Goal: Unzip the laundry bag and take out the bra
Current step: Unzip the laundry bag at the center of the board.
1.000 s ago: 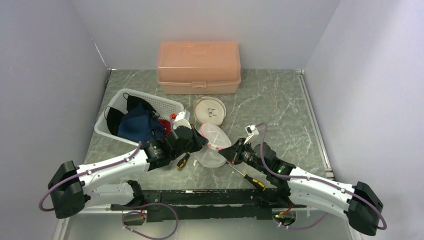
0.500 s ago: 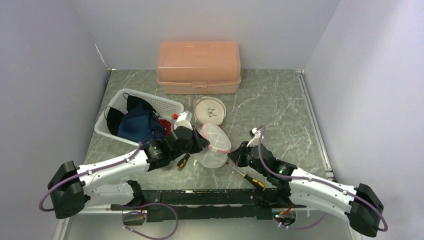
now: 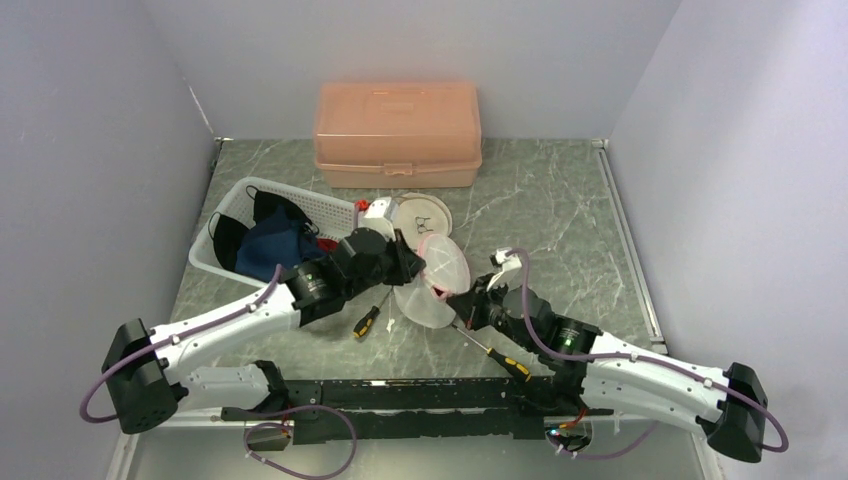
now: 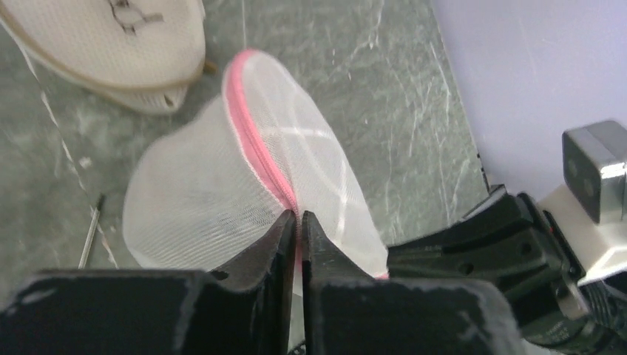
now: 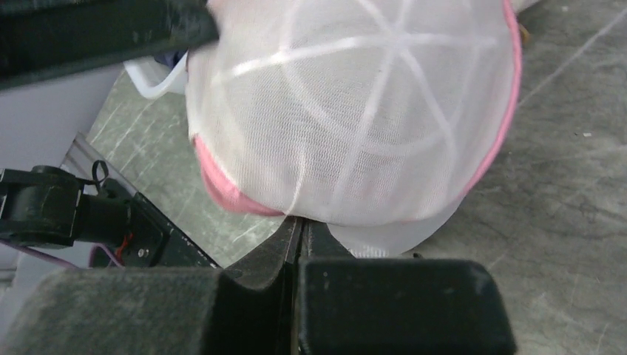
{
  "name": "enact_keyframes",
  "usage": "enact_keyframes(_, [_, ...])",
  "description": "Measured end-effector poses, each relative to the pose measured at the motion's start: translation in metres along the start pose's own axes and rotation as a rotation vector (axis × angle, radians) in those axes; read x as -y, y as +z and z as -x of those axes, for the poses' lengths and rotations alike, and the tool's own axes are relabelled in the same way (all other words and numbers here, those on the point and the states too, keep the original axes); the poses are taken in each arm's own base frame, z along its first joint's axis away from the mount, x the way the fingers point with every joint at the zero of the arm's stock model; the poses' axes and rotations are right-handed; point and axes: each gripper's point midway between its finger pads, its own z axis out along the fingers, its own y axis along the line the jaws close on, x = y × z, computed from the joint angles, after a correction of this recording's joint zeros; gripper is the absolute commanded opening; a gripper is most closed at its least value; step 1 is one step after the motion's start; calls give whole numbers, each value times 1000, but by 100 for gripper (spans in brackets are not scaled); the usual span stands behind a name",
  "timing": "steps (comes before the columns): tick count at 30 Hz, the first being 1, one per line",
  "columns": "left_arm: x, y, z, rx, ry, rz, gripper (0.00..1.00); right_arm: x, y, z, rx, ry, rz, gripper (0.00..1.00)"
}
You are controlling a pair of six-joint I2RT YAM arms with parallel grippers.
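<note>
The laundry bag (image 3: 443, 266) is a white mesh dome with a pink zipper band, held off the table between both arms. My left gripper (image 3: 418, 268) is shut on the pink zipper band (image 4: 255, 144); in the left wrist view its tips (image 4: 299, 216) pinch that band. From the right, my right gripper (image 3: 455, 300) is shut at the bag's lower edge (image 5: 347, 214), its tips (image 5: 299, 222) meeting just under the mesh beside a pink fold. What exactly they pinch is hidden. The bra does not show through the mesh.
A cream round mesh case (image 3: 420, 218) lies just behind the bag. A white basket (image 3: 330, 207) of dark cloth (image 3: 275, 245) stands at the left, and a peach plastic box (image 3: 398, 135) at the back. Two screwdrivers (image 3: 495, 355) (image 3: 367, 322) lie near the front.
My left gripper has moved up and away from the near edge with the bag's pink edge, tilting the bag more upright. The right gripper has shifted slightly left, staying at the bag.
</note>
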Motion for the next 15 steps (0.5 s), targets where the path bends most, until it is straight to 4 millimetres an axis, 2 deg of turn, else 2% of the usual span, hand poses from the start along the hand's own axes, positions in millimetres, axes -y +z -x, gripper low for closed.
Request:
enact_keyframes(3, [2,0,25,28,14,-3,68,-8,2,1,1,-25,12,0])
enact_keyframes(6, [-7,-1,37,36,5,28,82,-6,6,-5,-17,-39,-3,0])
enact_keyframes(8, [-17,-3,36,22,-7,61,89,-4,7,-7,-23,-43,-14,0])
enact_keyframes(15, [-43,-35,2,-38,-165,112,93,1,9,-8,-11,-44,-32,0])
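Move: The laundry bag is pinched in the left fingers at its pink zip edge, its middle about 3 cm back, 4 cm right and 5 cm below that hand. From the left hand, the round glasses-print bag lies some 10 cm ahead, level sideways, and the nearer screwdriver 9 cm back and 10 cm left. The right fingers hold the zip pull; from them the laundry bag's middle is 3 cm ahead and 4 cm left, the other screwdriver 12 cm back and 9 cm right. Letting go of the laundry bag's zip edge, the left fingers spread nearly fully while the hand first pushes forward and up 2 to 3 cm. It then swings away from the bag to its left, ending about 5 cm over, drawing back and sinking some 3 cm as the fingers tip down. The right hand stays almost in place, shut on the zip pull. ##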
